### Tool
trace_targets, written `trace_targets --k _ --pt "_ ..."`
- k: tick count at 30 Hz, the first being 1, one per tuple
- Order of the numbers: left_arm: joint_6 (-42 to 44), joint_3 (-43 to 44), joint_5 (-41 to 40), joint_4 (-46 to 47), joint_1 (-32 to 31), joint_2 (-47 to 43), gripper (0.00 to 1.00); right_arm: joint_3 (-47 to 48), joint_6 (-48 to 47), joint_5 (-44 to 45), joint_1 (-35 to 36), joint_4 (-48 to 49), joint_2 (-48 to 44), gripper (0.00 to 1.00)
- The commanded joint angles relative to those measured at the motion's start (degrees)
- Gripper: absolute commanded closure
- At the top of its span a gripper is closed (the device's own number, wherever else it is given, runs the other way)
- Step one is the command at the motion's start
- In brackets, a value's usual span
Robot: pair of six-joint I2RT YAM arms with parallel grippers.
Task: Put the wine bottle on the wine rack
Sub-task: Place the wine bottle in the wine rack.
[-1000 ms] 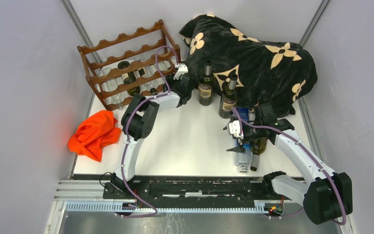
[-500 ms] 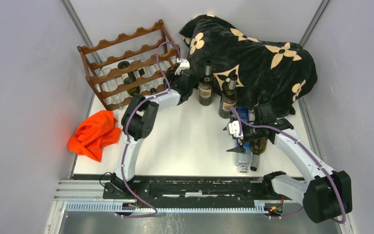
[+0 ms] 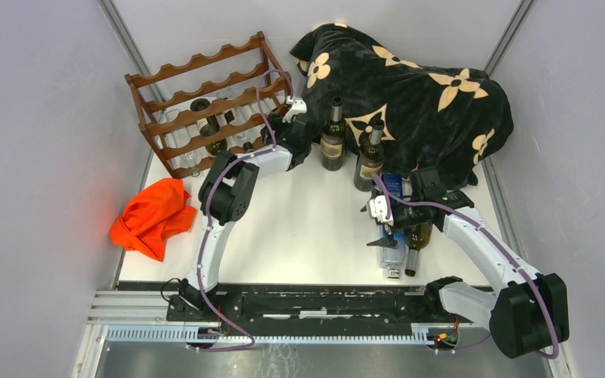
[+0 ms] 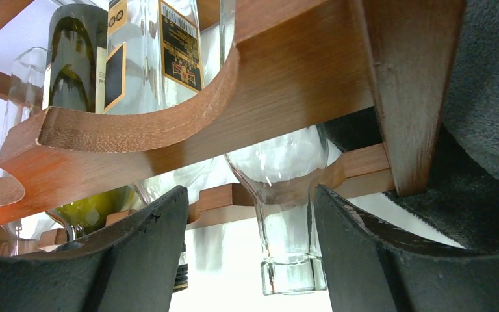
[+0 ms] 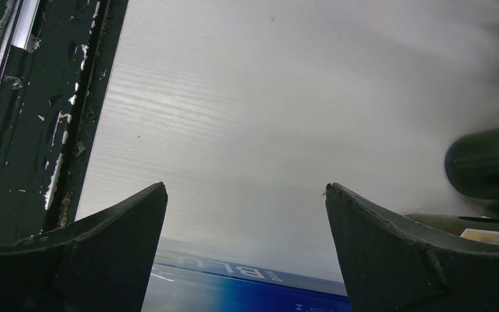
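The dark wooden wine rack [image 3: 197,87] stands at the back left with several bottles lying in it. My left gripper [image 3: 278,127] is at its right end, open. In the left wrist view, the neck of a clear glass wine bottle [image 4: 288,234] resting on a scalloped rail [image 4: 286,84] of the rack hangs between the fingers [image 4: 250,195], close to the right one and clear of the left. My right gripper [image 3: 385,235] hovers open over a lying clear bottle with a blue label [image 5: 247,289]. A dark green bottle [image 5: 487,162] lies beside it.
Two dark bottles stand upright [image 3: 332,140] [image 3: 370,161] in front of a black flowered blanket [image 3: 425,94] at the back right. An orange cloth [image 3: 154,216] lies at the table's left edge. Grey walls close in both sides.
My left wrist has shifted slightly back and to the right beside the rack's end. The right arm has not moved.
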Motion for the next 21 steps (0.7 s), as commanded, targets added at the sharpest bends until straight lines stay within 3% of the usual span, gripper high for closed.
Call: trace_targets --k 1,13,17,21 --pt "1.13 2.12 -1.01 3.42 0.7 0.78 0.23 2.41 -1.2 -0.68 -0.17 -0.44 0.17 0.02" --pt "0.26 1.42 0.44 5.71 1.54 1.62 0.3 2.5 -1.46 -0.6 -0.15 -0.74 0.52 0.02" --pt "1.2 0.09 0.34 7.5 1.56 1.56 0.44 2.5 -1.56 -0.51 -0.21 -0.78 0.69 0.02" --pt "2.54 -2.2 -0.52 10.1 1.51 0.53 0.68 2.5 -1.73 -0.51 -0.15 -0.89 0.94 0.02"
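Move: The clear bottle's neck sticks out of the rack's rightmost slot about 2 cm ahead of the left hand, 1 cm to its right and 1 cm lower. A capped bottle's neck lies some 6 cm left and 3 cm back, level; the rack's right post roughly 6 cm ahead and 5 cm right. The nearest standing wine bottle is about 20 cm right, 4 cm back. From the right hand that clear neck lies roughly 34 cm ahead, 31 cm left, 4 cm lower. The left fingers close from wide open to about half and pinch the clear bottle's neck between their pads. Before and while they shut, the hand eases roughly 1 cm forward and 1 cm down onto the neck, its wrist nearly steady. ##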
